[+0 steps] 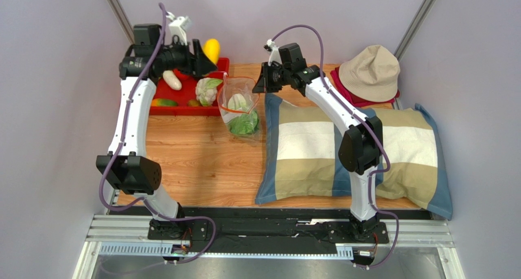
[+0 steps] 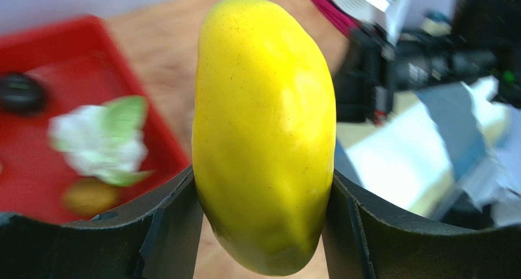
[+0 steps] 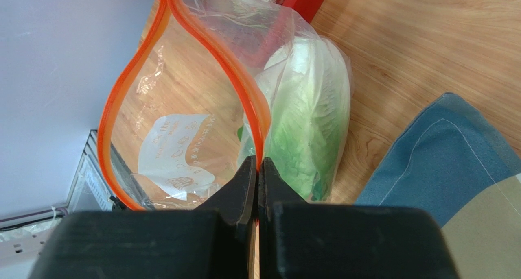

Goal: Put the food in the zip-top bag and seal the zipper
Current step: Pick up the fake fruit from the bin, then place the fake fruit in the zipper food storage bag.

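My left gripper (image 1: 205, 58) is shut on a yellow piece of food (image 2: 263, 126), held up over the back right corner of the red tray (image 1: 160, 110); both fingers (image 2: 168, 224) press its sides. The clear zip-top bag (image 1: 240, 108) stands open just right of the tray, with one leafy cabbage, pale at its stalk end (image 1: 237, 101), inside. My right gripper (image 3: 258, 169) is shut on the orange zipper (image 3: 208, 41) at the right end of the bag's mouth. A cauliflower (image 1: 208, 90), a white piece (image 1: 172, 79) and an orange-green one (image 1: 164, 102) lie in the tray.
A checked pillow (image 1: 348, 151) covers the right half of the wooden table, close beside the bag. A beige hat (image 1: 370, 71) sits on a red cloth (image 1: 343, 87) at the back right. Grey walls close in on both sides.
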### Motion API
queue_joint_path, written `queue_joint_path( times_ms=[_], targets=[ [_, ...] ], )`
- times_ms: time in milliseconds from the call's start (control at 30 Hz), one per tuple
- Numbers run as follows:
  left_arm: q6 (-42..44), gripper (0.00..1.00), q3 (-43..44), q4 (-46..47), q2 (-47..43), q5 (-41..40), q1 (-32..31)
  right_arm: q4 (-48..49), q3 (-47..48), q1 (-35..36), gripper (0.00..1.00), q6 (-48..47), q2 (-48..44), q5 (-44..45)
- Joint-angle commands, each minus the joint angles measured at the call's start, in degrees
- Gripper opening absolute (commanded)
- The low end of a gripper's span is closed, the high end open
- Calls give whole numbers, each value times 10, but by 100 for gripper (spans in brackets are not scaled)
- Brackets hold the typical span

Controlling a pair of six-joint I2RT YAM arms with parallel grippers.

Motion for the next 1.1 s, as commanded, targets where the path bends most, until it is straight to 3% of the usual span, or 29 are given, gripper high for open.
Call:
queue_joint_path(
  times_ms=[0,233,467,600,700,733,933,1067],
  targets=[
    [-21,21,-64,-26,-34,81,-46,35,35,6,0,7,5,-10],
    [-50,19,-94,-105,4,94,-77,35,37,10,0,7,4,-10],
    [-72,22,-47,-182,97,94,-85,37,38,12,0,6,3,-15],
    [-100,44,-29,-174,106,63,-90,37,31,13,0,5,-1,-17],
    [-120,74,-14,-149,100,58,-92,37,27,13,0,6,-2,-21],
    [-110,94,-7,-147,99,60,-93,36,28,13,0,6,-2,-23],
    [-29,99,54,-136,64,14,-92,35,31,12,0,6,-2,-21],
    [-36,99,77,-107,62,-53,-58,32,33,8,0,7,-2,-24]
  ],
)
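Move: The left hand already holds the yellow fruit high up; the middle of the bag's open mouth lies about 3 cm back, 10 cm to its right and 17 cm below. The lettuce in the bag sits roughly 6 cm back, 12 cm right and 28 cm down, the cauliflower in the bin about 9 cm ahead, 2 cm left and 32 cm below. From the right hand, still pinching the bag's rim, the mouth's middle is some 6 cm left and 2 cm back, about level. Swinging to its right and back by some 7 cm each way while sinking, the left hand brings the yellow fruit over the bag's mouth, then goes on down to about 14 cm below its start, wrist tipping fingers-down some 40 degrees. There the fingers open wide and let go; the emptied hand rises about 7 cm, tipping partly back up. The right hand keeps its pinch on the orange rim, nearly still. ##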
